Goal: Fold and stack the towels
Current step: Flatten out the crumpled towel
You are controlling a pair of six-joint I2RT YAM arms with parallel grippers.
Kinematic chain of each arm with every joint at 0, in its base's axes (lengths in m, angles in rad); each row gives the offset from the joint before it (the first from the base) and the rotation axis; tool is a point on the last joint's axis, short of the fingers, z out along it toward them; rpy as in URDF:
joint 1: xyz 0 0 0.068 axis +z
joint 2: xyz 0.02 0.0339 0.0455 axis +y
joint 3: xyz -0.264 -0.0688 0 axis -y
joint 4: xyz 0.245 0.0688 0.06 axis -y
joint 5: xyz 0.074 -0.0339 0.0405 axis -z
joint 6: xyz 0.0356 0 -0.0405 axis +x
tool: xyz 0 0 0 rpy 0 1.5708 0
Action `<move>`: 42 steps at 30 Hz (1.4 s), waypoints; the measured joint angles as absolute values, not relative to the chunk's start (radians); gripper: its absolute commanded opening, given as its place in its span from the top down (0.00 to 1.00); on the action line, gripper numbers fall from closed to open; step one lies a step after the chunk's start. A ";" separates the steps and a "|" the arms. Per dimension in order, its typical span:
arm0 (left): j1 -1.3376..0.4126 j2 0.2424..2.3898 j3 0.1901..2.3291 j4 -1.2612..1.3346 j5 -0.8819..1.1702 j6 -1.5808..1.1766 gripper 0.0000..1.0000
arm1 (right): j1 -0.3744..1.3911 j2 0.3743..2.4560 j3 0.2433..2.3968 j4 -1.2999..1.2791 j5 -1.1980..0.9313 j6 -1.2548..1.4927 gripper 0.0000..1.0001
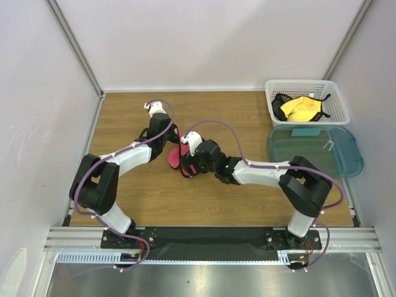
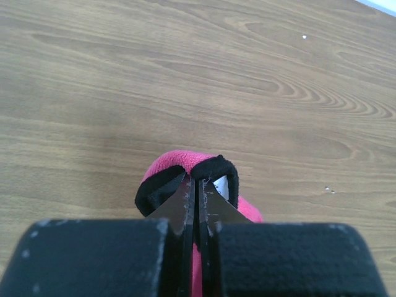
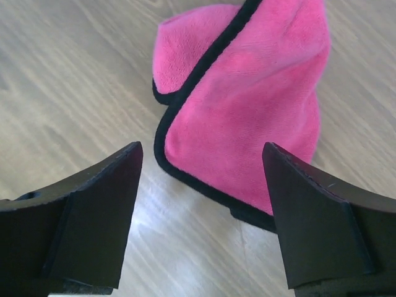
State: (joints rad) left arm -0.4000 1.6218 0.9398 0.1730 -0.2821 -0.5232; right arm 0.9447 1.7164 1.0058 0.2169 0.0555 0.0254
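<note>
A pink-red towel (image 1: pixel 175 158) with black edging hangs bunched over the middle of the table. My left gripper (image 2: pixel 199 180) is shut on its top fold (image 2: pixel 179 164), lifting it. In the right wrist view the towel (image 3: pixel 247 105) drapes down to the wood, its black-edged lower corner lying between my fingers. My right gripper (image 3: pixel 202 145) is open just in front of that corner, touching nothing; in the top view it (image 1: pixel 187 168) sits right beside the cloth. A yellow towel (image 1: pixel 301 108) lies crumpled in the basket with black cloth beside it.
A white lattice basket (image 1: pixel 306 82) stands at the back right. A teal translucent tub (image 1: pixel 346 154) sits just in front of it, near the right edge. White walls close off the table's back and sides.
</note>
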 measured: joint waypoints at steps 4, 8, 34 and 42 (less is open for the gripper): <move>-0.392 1.623 0.896 0.208 -0.281 -0.536 1.00 | 0.996 1.798 1.031 0.221 0.135 0.030 0.22; -0.390 1.623 0.844 0.231 -0.281 -0.553 1.00 | 1.021 1.846 1.033 0.214 0.169 0.034 0.23; -0.359 1.619 0.709 0.337 -0.249 -0.588 1.00 | 1.090 1.980 1.127 0.187 0.296 0.047 0.53; -0.353 1.608 0.701 0.339 -0.230 -0.588 1.00 | 1.051 1.986 1.128 0.192 0.278 0.078 0.82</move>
State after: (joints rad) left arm -0.3527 1.6081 0.7006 0.3393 -0.2302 -0.5877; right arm 1.0508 1.9862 1.1282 0.1925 0.2779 0.0776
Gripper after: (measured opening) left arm 0.014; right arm 0.254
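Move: The towel's near hem corner, which the right hand goes for, lies about 9 cm below it, some 3 cm left and 1 cm back. A folded flap of the same towel lies about 4 cm ahead and 6 cm left of the right hand, also some 9 cm down. The left hand holds the towel's top end, roughly 11 cm ahead and 3 cm left of the right hand; from the left hand the hem corner is about 12 cm back, 1 cm right and 10 cm below. Still pinching its end of the towel, the left hand lowers it about 6 cm, drawing back and a little left. The open right hand sinks some 8 cm to the near hem corner, shifting slightly left and rolling about 10 degrees. Its fingers close most of the way, late and at low height, bringing the hem between their tips. ##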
